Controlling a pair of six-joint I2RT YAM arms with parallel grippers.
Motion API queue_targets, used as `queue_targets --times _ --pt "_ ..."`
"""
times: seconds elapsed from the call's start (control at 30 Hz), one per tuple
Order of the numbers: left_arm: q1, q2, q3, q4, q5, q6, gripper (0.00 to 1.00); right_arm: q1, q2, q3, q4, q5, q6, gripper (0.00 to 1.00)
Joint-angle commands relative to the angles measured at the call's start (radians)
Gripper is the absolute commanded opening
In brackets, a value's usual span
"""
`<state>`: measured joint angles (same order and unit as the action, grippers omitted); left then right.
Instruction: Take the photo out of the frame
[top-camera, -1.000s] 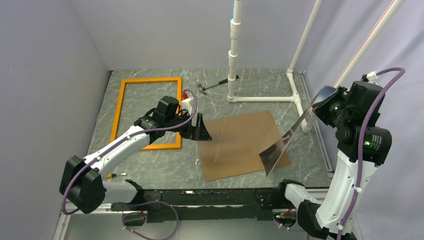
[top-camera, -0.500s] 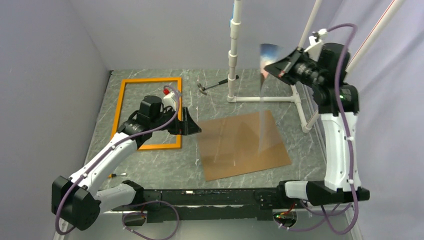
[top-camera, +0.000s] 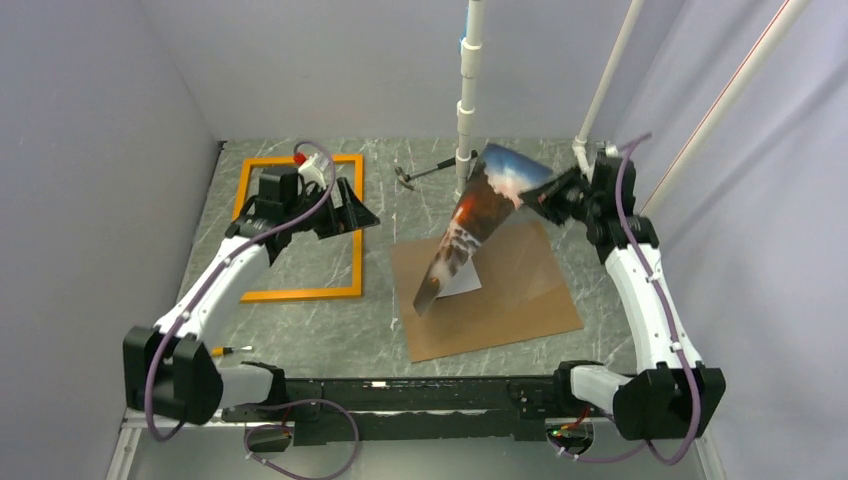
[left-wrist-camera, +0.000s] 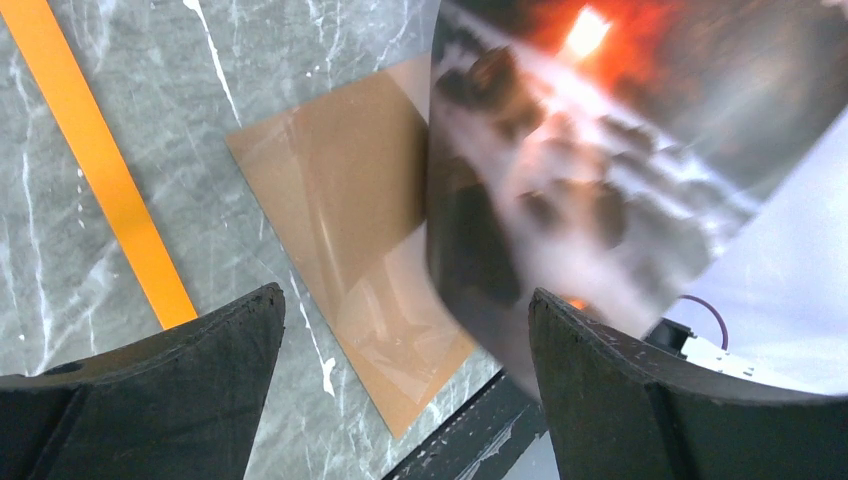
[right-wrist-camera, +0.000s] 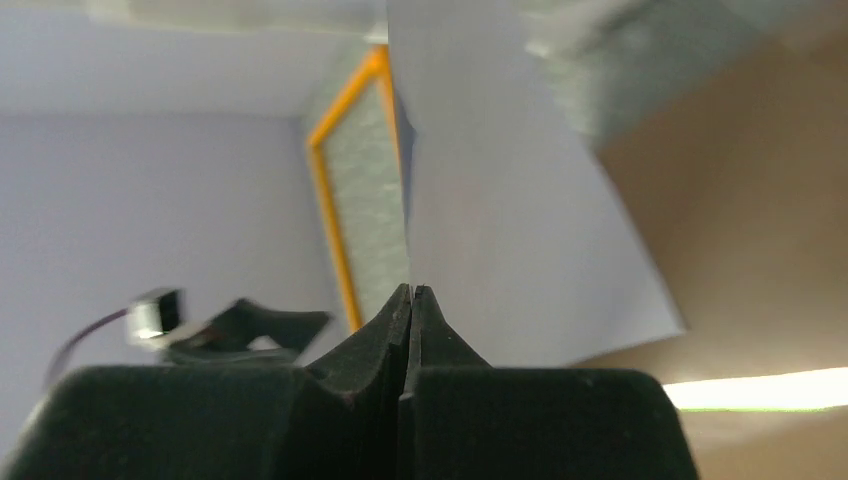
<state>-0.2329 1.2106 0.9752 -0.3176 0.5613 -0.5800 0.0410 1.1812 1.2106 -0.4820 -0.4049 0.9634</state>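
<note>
The photo (top-camera: 482, 208), dark rocks, white water and an orange glow, hangs tilted in the air above a brown board (top-camera: 520, 300). My right gripper (top-camera: 548, 197) is shut on its upper right corner. In the right wrist view the jaws (right-wrist-camera: 412, 292) pinch the photo's pale back (right-wrist-camera: 500, 200). The orange frame (top-camera: 241, 225) lies flat at the far left, with bare table inside it. My left gripper (top-camera: 358, 212) is open and empty over the frame's right side. In the left wrist view the photo (left-wrist-camera: 560, 180) hangs beyond the open fingers (left-wrist-camera: 150, 380).
The brown board (left-wrist-camera: 340, 200) lies flat mid-table with a glossy clear sheet on it. A small hammer (top-camera: 420, 172) lies at the back beside a white pipe stand (top-camera: 465, 110). A small screwdriver (top-camera: 228, 350) lies near the left arm's base. Walls close in on both sides.
My right arm has swung the photo down and left, so that its picture side now shows. My left arm has drawn back to the far left, over the frame.
</note>
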Motion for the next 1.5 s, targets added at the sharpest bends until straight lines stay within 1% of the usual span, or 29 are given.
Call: queue_targets --times 0.0,0.03,0.1,0.17,0.23,0.27,0.4,0.5,0.6,0.67,0.8,0.9,1.0,1.03,1.1,1.2,1.27,1.33,1.4,1.47 --pt "0.003 0.128 0.129 -0.003 0.048 0.076 0.90 -0.114 -0.137 -0.262 0.036 0.055 -0.008 0.00" --pt "0.003 0.151 0.142 -0.001 0.055 0.077 0.90 -0.142 -0.162 -0.300 0.032 0.040 -0.023 0.00" --pt "0.003 0.177 0.149 0.022 0.068 0.064 0.89 -0.174 -0.195 -0.325 0.019 0.013 -0.049 0.00" --pt "0.003 0.187 0.150 0.044 0.070 0.051 0.90 -0.177 -0.193 -0.298 0.022 -0.026 -0.070 0.00" --pt "0.003 0.192 0.160 0.044 0.065 0.044 0.90 -0.163 -0.163 -0.249 0.049 -0.108 -0.071 0.00" --pt "0.003 0.194 0.169 0.040 0.064 0.042 0.90 -0.149 -0.146 -0.220 0.066 -0.153 -0.066 0.00" --pt "0.004 0.170 0.193 0.010 0.048 0.046 0.90 -0.054 -0.091 -0.108 0.106 -0.237 -0.029 0.00" --pt "0.004 0.130 0.197 -0.010 0.018 0.052 0.91 0.071 -0.081 -0.053 0.214 -0.286 0.064 0.00" --pt "0.004 0.106 0.194 -0.022 -0.003 0.058 0.91 0.172 -0.064 0.043 0.272 -0.278 0.124 0.00" --pt "0.004 0.099 0.192 -0.031 -0.011 0.061 0.91 0.217 -0.057 0.104 0.296 -0.263 0.153 0.00" --pt "0.004 0.090 0.176 -0.034 -0.017 0.058 0.91 0.240 -0.054 0.170 0.366 -0.259 0.234 0.00" --pt "0.004 0.084 0.169 -0.029 -0.024 0.054 0.91 0.238 -0.044 0.232 0.314 -0.234 0.207 0.00" --pt "0.004 0.090 0.180 -0.038 -0.026 0.061 0.91 0.215 -0.043 0.262 0.161 -0.153 0.139 0.00" --pt "0.004 0.096 0.187 -0.042 -0.026 0.066 0.91 0.195 -0.050 0.240 0.127 -0.140 0.128 0.00" --pt "0.004 0.104 0.198 -0.042 -0.026 0.079 0.91 0.132 -0.080 0.147 0.080 -0.137 0.130 0.00" --pt "0.004 0.122 0.214 -0.033 -0.019 0.104 0.91 0.022 -0.172 -0.073 0.061 -0.161 0.137 0.00" --pt "0.003 0.137 0.214 0.001 0.007 0.117 0.90 -0.068 -0.231 -0.207 0.038 -0.178 0.081 0.00" --pt "-0.001 0.165 0.216 0.034 0.023 0.131 0.89 -0.149 -0.276 -0.333 -0.008 -0.169 -0.011 0.00" --pt "-0.024 0.203 0.230 0.058 0.018 0.171 0.89 -0.190 -0.305 -0.441 -0.011 -0.150 -0.101 0.00" --pt "-0.064 0.254 0.254 0.071 -0.012 0.229 0.88 -0.219 -0.326 -0.540 0.002 -0.153 -0.155 0.00"
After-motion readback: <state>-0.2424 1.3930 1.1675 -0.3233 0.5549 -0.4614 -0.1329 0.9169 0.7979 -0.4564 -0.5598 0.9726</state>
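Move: The right hand, shut on the blue-sky corner of the photo, is high over the table; the middle of the brown backing board lies about 10 cm back, 5 cm to its left and some 30 cm below. The foot of the white pipe stands about 12 cm ahead and 8 cm left of the hand, the hammer some 19 cm ahead and 16 cm left, both at table level. From the open left hand the board's middle is about 24 cm right, 5 cm back and 22 cm below. Keeping its pinch on the photo's corner, the right hand flaps the sheet above the backing board: it whips down about 11 cm while going right and a little back, sweeps up nearly 30 cm and left about 16 cm as the fingers tip up and swing some 35 degrees counter-clockwise, then drops fast about 25 cm, drawing right again and turning back clockwise with the fingers tipping down. The left hand, empty and open, only eases forward about 5 cm, bobbing a little up and down on the photo's left side. ##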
